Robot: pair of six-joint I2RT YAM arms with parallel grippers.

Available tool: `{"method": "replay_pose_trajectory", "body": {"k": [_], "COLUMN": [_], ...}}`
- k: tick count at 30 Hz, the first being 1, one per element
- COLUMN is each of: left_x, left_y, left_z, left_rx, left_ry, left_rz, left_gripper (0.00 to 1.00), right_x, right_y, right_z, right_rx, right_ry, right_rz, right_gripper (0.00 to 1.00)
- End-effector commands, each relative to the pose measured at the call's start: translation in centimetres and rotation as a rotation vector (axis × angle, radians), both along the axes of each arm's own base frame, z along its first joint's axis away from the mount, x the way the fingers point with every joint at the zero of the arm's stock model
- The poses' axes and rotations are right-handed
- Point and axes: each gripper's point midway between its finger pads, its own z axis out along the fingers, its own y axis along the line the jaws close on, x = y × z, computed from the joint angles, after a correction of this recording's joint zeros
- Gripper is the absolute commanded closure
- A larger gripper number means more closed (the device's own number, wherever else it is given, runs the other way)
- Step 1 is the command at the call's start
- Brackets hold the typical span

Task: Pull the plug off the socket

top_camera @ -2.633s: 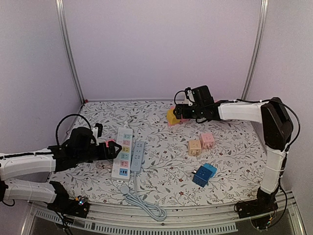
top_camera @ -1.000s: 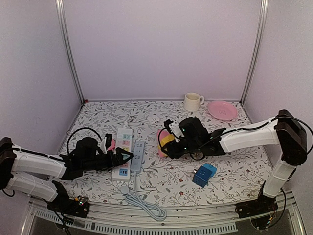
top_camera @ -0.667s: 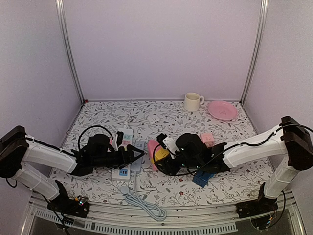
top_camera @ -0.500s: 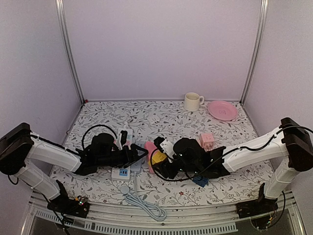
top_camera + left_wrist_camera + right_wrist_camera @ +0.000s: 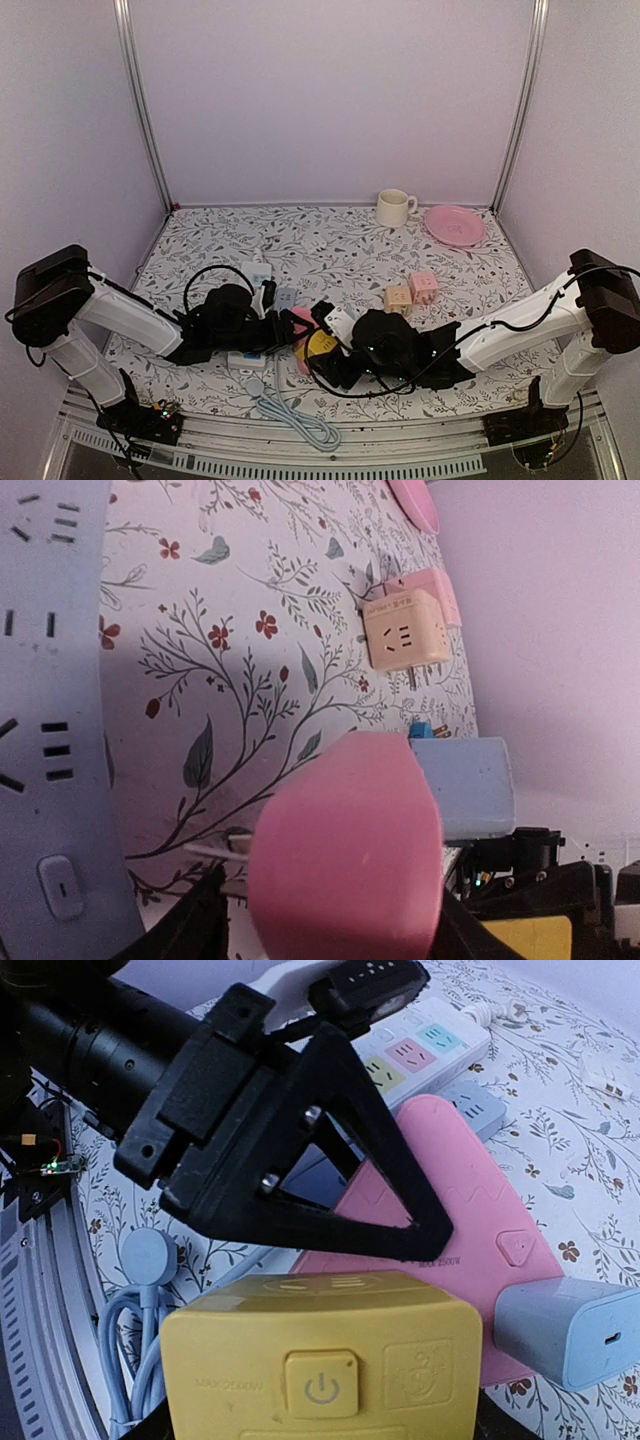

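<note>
A yellow cube [image 5: 320,1360] with a power button is held in my right gripper [image 5: 320,1405], which is shut on it. A flat pink block [image 5: 470,1220] is joined to the cube; which is plug and which is socket I cannot tell. In the left wrist view the pink block [image 5: 345,850] fills the space between the jaws of my left gripper [image 5: 335,925]. Bare metal prongs [image 5: 215,852] show in a slim gap at the left finger. From above, both grippers meet at the pink block [image 5: 300,322] and yellow cube [image 5: 320,345] near the front middle.
A light-blue charger [image 5: 565,1330] sits against the pink block. A white power strip [image 5: 257,275] and a grey-blue strip [image 5: 285,297] lie just left, their cable [image 5: 295,420] coiled in front. A peach cube [image 5: 398,298] and pink cube [image 5: 423,287] stand right; a mug [image 5: 395,208] and pink plate [image 5: 455,225] at the back.
My right arm carried the yellow cube and pink block from the back to the front middle. My left arm reached right to meet them and its jaws narrowed around the pink block.
</note>
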Motion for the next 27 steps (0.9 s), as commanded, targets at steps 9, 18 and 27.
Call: {"method": "replay_pose_trajectory", "body": {"k": [9,18,27], "left_x": [-0.4,0.2,0.7], "left_y": [-1.5,0.3,3.3], "left_z": [0.4,0.6,0.7], "left_rx": [-0.025,0.102,0.283], "left_ry": [-0.029,-0.089,-0.143], "left_rz": [-0.012,0.033,0.083], "left_gripper": [0.83,1.00,1.00], "right_x": [-0.2,-0.4,-0.1], "right_y": [1.3,1.5,0.1], "right_z": [2.9,4.4,6.7], "right_rx": [0.127,0.172,0.233], "right_ry": [-0.031,-0.021,-0.032], "right_rz": [-0.044,-0.038,-0.077], "right_gripper": [0.96,0.96,0.96]}}
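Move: The left hand's open fingers straddle a corner of the pink triangular socket, whose middle is about 3 cm to its right and 2 cm back. The light-blue cube on the socket is roughly 6 cm right and level; on the table some 7 cm below, the grey strip is 4 cm left and 3 cm ahead, the white strip 10 cm left and 3 cm ahead. The right hand holds the yellow plug; the socket is 5 cm to its left, 3 cm ahead, 3 cm lower. The left fingers close on the corner of the pink socket and pinch it after easing about 1 cm to the right, then lift it roughly 3.5 cm and drift 1 cm back left. The right hand keeps its grip on the yellow plug, draws back about 1 cm, dips slightly, then rises some 2.5 cm alongside with a small roll. ##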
